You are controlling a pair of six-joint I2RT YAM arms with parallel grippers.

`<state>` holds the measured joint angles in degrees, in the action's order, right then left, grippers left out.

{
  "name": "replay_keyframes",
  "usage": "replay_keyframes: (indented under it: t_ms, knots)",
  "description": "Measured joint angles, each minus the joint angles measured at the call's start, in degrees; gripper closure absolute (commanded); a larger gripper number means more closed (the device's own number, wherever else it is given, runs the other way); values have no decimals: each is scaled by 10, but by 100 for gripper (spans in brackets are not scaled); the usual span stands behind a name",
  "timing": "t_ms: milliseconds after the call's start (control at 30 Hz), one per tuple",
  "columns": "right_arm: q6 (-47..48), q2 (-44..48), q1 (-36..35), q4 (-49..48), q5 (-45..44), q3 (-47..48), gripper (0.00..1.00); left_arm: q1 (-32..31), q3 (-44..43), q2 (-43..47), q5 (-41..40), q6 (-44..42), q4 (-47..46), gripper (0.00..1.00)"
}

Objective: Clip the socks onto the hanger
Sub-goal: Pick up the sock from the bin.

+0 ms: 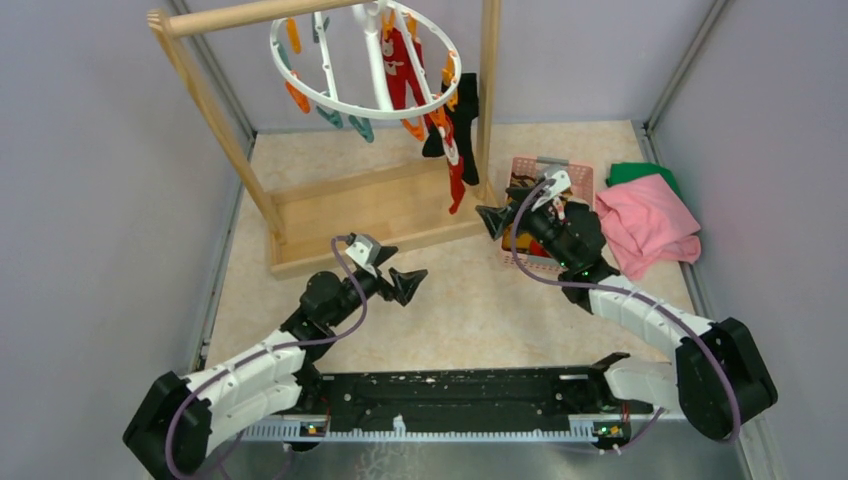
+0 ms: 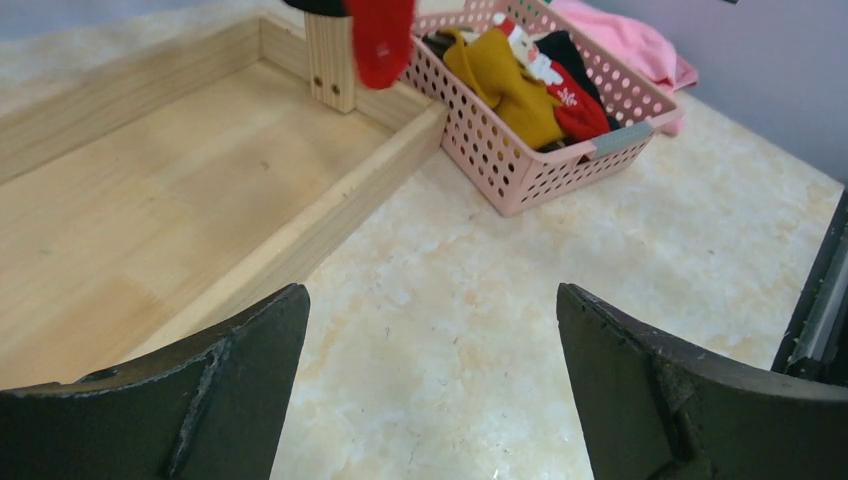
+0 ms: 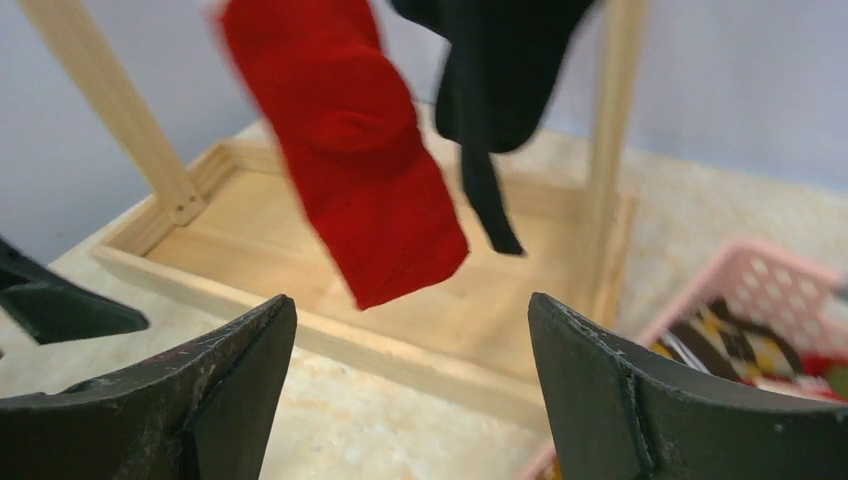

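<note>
The round white hanger (image 1: 330, 100) with orange and teal clips hangs from the wooden rack's top bar. A red patterned sock (image 1: 400, 60), a second red sock (image 1: 457, 185) and a black sock (image 1: 464, 120) hang clipped to it; the red one (image 3: 345, 140) and the black one (image 3: 490, 70) hang in front of the right wrist camera. A pink basket (image 2: 520, 170) holds a yellow sock (image 2: 505, 85), a red-white sock (image 2: 565, 95) and a black one. My left gripper (image 1: 418, 281) is open and empty above the table. My right gripper (image 1: 487, 218) is open and empty, beside the basket, pointing at the hanging socks.
The wooden frame rack (image 1: 360, 215) has a tray base at the back left and an upright post (image 1: 488, 90) next to the hanging socks. Pink cloth (image 1: 645, 225) and green cloth (image 1: 640, 172) lie right of the basket. Grey walls enclose the table on three sides.
</note>
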<state>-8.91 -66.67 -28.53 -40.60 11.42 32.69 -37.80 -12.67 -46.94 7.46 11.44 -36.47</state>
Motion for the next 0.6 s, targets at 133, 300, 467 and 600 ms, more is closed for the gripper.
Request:
replay_keyframes:
  t_ms: [133, 300, 467, 600]
  knots:
    - [-54, 7, 57, 18, -13, -32, 16, 3, 6, -34, 2, 0, -11, 1]
    - [-94, 33, 97, 65, -81, -37, 25, 6, 6, -60, 14, 5, -33, 1]
    - [-137, 8, 145, 138, -133, -16, 46, 7, 6, -84, 22, 9, -51, 1]
    - [-152, -28, 157, 166, -160, -7, 54, 8, 6, -87, 22, 9, -64, 1]
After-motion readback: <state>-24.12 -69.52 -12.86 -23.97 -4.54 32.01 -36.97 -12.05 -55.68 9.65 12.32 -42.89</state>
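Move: Lying in the bin, the Santa sock on top of the pile is about 16 cm to the right of the right hand, 8 cm ahead and 17 cm below. The mustard sock lies some 7 cm to the Santa sock's left, the navy one about 6 cm to its right. The hanging red sock is about 8 cm ahead and 7 cm left of the right hand. From the left hand, the Santa sock is roughly 31 cm right, 17 cm ahead and 10 cm lower. Swinging away from the hanging red sock, the right hand travels about 14 cm right, sinking some 9 cm and reaching 5 cm forward, to come over the bin near the Santa sock. The wrist turns clockwise some 30 degrees and tips fingers-down, while the open jaws narrow to about half. The empty left hand settles 2–3 cm lower. ##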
